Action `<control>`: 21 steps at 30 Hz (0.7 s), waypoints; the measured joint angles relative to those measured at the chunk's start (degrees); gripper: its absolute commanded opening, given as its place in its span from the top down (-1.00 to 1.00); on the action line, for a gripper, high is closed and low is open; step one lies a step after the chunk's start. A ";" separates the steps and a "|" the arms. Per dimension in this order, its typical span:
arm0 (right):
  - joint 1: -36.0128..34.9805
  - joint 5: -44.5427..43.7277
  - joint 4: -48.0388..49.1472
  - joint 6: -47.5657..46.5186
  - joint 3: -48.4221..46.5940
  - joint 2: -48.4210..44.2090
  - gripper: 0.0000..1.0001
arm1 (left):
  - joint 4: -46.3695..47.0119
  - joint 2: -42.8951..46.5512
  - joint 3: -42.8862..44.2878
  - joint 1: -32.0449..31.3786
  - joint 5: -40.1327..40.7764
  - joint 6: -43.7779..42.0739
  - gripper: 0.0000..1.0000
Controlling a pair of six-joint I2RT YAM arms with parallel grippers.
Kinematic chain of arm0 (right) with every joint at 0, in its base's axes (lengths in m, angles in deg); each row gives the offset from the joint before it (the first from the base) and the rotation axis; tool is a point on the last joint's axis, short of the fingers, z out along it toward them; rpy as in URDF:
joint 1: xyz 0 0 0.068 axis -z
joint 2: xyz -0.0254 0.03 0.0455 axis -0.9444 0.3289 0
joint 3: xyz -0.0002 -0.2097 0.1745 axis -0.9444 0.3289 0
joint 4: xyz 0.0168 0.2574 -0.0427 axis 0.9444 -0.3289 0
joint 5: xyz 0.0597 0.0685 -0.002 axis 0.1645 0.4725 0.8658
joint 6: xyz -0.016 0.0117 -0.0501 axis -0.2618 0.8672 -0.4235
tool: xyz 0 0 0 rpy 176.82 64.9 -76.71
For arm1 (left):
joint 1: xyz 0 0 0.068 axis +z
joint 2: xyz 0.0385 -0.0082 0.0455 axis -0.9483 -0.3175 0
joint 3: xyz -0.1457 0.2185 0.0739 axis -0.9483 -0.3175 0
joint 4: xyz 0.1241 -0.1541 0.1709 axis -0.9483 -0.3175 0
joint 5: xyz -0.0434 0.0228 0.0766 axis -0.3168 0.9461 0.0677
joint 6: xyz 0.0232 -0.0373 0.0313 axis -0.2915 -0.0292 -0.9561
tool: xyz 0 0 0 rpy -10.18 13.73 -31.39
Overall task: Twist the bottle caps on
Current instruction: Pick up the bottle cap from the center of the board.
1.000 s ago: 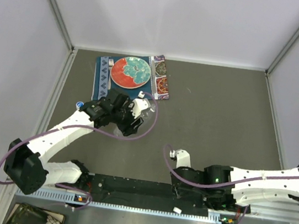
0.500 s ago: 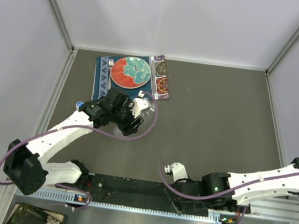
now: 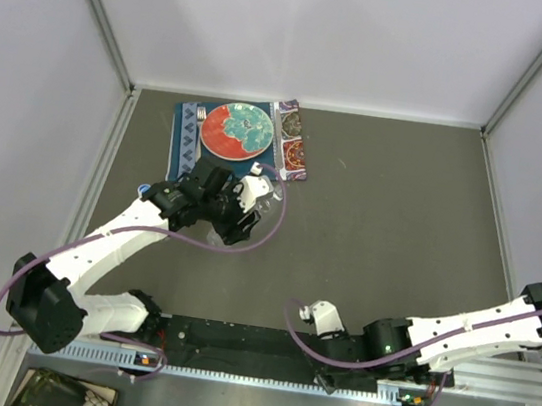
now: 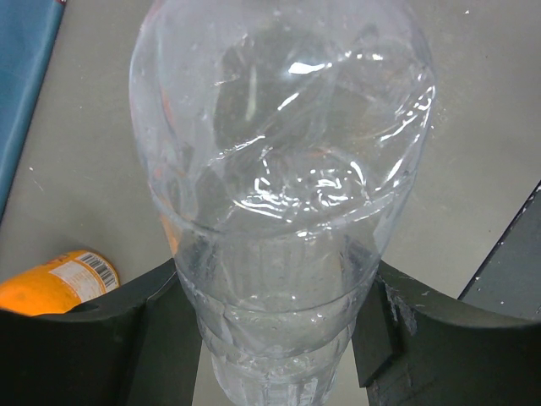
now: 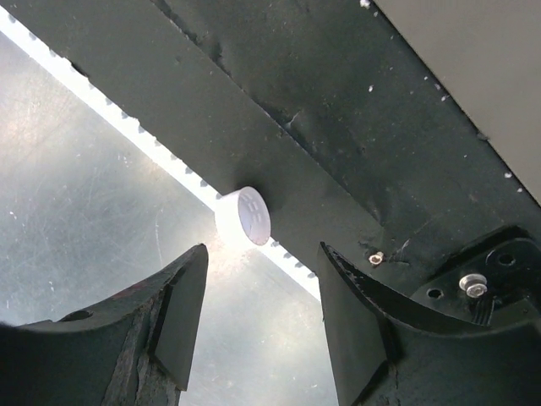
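Note:
My left gripper (image 4: 275, 330) is shut on a clear plastic bottle (image 4: 279, 169), its fingers (image 4: 156, 330) pressed against the ribbed body. From above, that gripper (image 3: 240, 209) sits just below the plate. An orange bottle (image 4: 55, 283) lies on the table to the lower left in the left wrist view. My right gripper (image 5: 258, 313) is open over the black base plate at the table's near edge. A white bottle cap (image 5: 245, 216) lies on its side on the toothed rail, just beyond the fingertips and touching neither. A blue cap also shows beside my left arm.
A red-and-teal plate (image 3: 236, 129) rests on a blue patterned mat (image 3: 187, 141) at the back left. The black base plate (image 3: 252, 340) and toothed metal rail (image 3: 227, 374) run along the near edge. Grey walls enclose the table.
My right arm has swung down toward the near edge, over the base plate, and its gripper has opened wider. The left arm and its bottle have not moved.

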 measured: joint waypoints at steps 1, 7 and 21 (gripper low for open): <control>-0.20 0.15 0.57 -0.09 0.33 0.15 -0.08 | -0.04 0.00 -0.02 0.00 -0.04 0.00 0.33; -0.90 1.03 3.08 -0.68 0.70 3.30 0.02 | -0.31 0.00 0.00 0.00 -0.04 0.00 0.32; -0.92 1.60 7.52 -0.85 2.56 5.22 0.40 | -0.37 0.00 0.00 0.00 -0.04 0.02 0.32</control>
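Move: The white bottle cap lies on its side almost under the right hand's open fingers, about 1 cm back, 1 cm to the left and 3 cm below. The white toothed strip runs at the cap's near side, a small screw in the black panel sits about 7 cm to the cap's right and 3 cm farther out, and the grey table's near edge is roughly 10 cm ahead of the cap and level with it sideways. From the left hand the cap is some 27 cm back, 22 cm to the right and 12 cm below. The right hand sinks about 2 cm towards the bottle cap, easing some 1 cm back and 1 cm to its left on the way, with the fingers still pointing steeply down and the wrist hardly turning. Meanwhile the fingers close by about a third of their gap, bringing the two tips in close on either side of the cap; whether they touch it yet can't be seen. ##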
